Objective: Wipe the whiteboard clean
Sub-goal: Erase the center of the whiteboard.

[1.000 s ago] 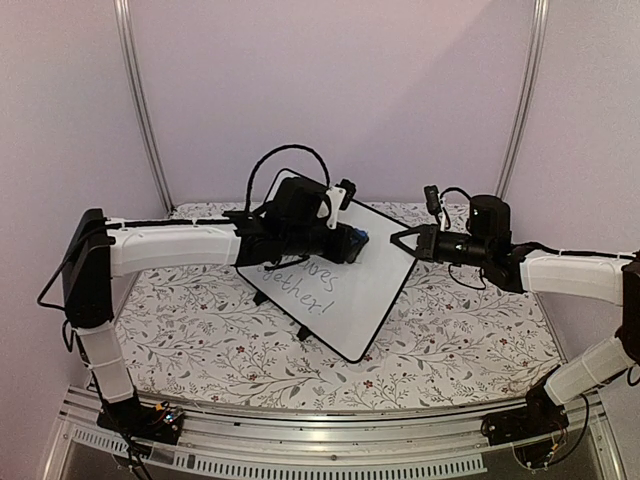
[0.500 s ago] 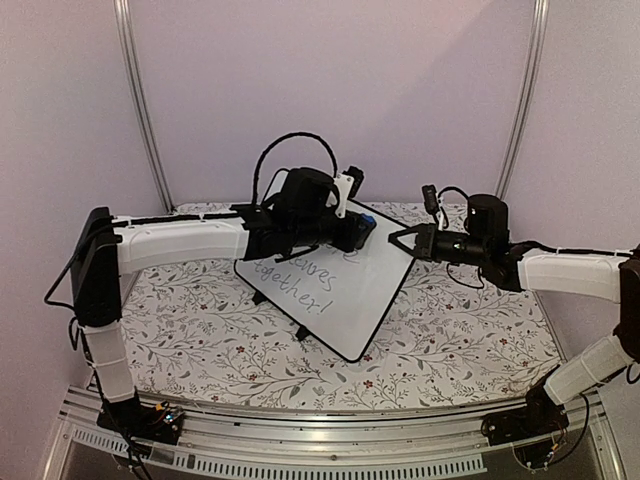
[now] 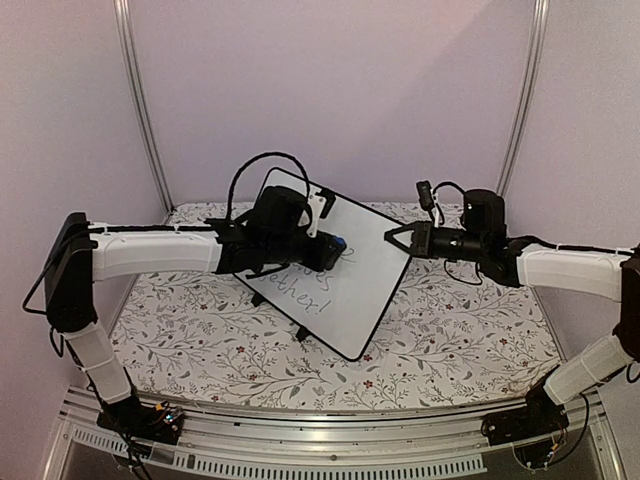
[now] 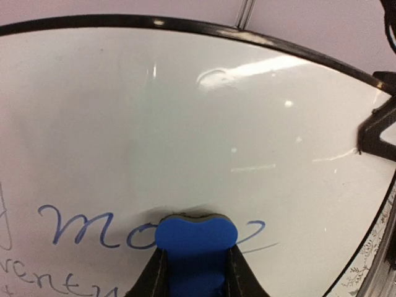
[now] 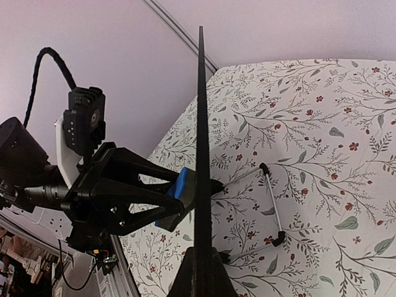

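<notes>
The whiteboard stands tilted on its wire stand, with blue handwriting on its lower left part. My left gripper is shut on a small blue eraser, pressed flat against the board. In the left wrist view the eraser sits on a line of writing, and the whiteboard above it is bare. My right gripper is shut on the board's right edge. The right wrist view shows the whiteboard edge-on between my right gripper's jaws.
A floral cloth covers the table. The board's wire stand rests on the cloth behind it. Metal posts and pale walls close in the back. The left arm's cable loops above the board.
My left gripper has slid the eraser leftward and down across the board's upper part. The right gripper has kept its hold on the edge, and the board has shifted slightly.
</notes>
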Robot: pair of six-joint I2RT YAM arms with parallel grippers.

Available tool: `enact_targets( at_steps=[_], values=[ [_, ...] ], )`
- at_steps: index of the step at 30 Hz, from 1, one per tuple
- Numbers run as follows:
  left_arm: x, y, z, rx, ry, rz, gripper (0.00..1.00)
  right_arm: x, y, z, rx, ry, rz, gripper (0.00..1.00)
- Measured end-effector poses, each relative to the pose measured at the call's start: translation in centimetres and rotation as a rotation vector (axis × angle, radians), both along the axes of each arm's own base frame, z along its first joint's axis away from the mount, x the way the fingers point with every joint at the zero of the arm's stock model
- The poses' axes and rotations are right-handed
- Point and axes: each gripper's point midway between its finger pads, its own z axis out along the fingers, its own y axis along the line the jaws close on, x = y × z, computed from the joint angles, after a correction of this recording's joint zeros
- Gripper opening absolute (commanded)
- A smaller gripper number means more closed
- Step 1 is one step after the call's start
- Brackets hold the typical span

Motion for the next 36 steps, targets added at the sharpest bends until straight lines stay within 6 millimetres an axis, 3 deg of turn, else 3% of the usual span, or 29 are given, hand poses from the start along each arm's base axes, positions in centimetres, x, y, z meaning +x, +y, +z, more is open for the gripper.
enact_targets(
  at_steps=[7, 13, 22, 28, 36],
  values=[
    [5.1, 6.4, 0.9, -0.016, 0.004, 0.161, 0.00, -0.3, 0.2, 0.4, -0.024, -0.016, 0.019, 0.00],
    [7.6, 10.2, 1.7, -0.003, -0.032, 0.262, 0.00, -0.6, 0.0, 0.6, -0.044, -0.017, 0.069, 0.00],
    [8.1, 15.3, 0.7, 0.086, -0.080, 0.393, 0.00, -1.0, -0.9, 0.5, -0.078, -0.002, 0.151, 0.00],
    [7.3, 18.6, 0.3, 0.080, -0.107, 0.461, 0.00, -1.0, -2.0, 0.1, -0.092, 0.041, 0.169, 0.00],
    [7.6, 19.1, 0.8, 0.074, -0.097, 0.475, 0.00, -1.0, -2.6, 0.1, -0.115, 0.072, 0.201, 0.00]
  ],
)
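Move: The left hand holds the blue eraser to the board, over the partly rubbed-out "more". The start of "many", near the board's left edge, lies about 17 cm left, 13 cm ahead and slightly lower. "together!" is some 5 cm left, about 1 cm back and 10 cm lower; the right gripper on the board's edge is roughly 16 cm right, 3 cm ahead. From the right hand, "many" starts about 33 cm left and 10 cm ahead. The eraser comes free of the board as the left hand, still gripping it, swings left and somewhat forward, about 20 cm in all, towards the start of "many". The wrist turns nearly 30 degrees counter-clockwise and the hand stops short of the face. The right hand keeps its pinch on the edge, shifting some 3 cm right and turning about 10 degrees counter-clockwise. ##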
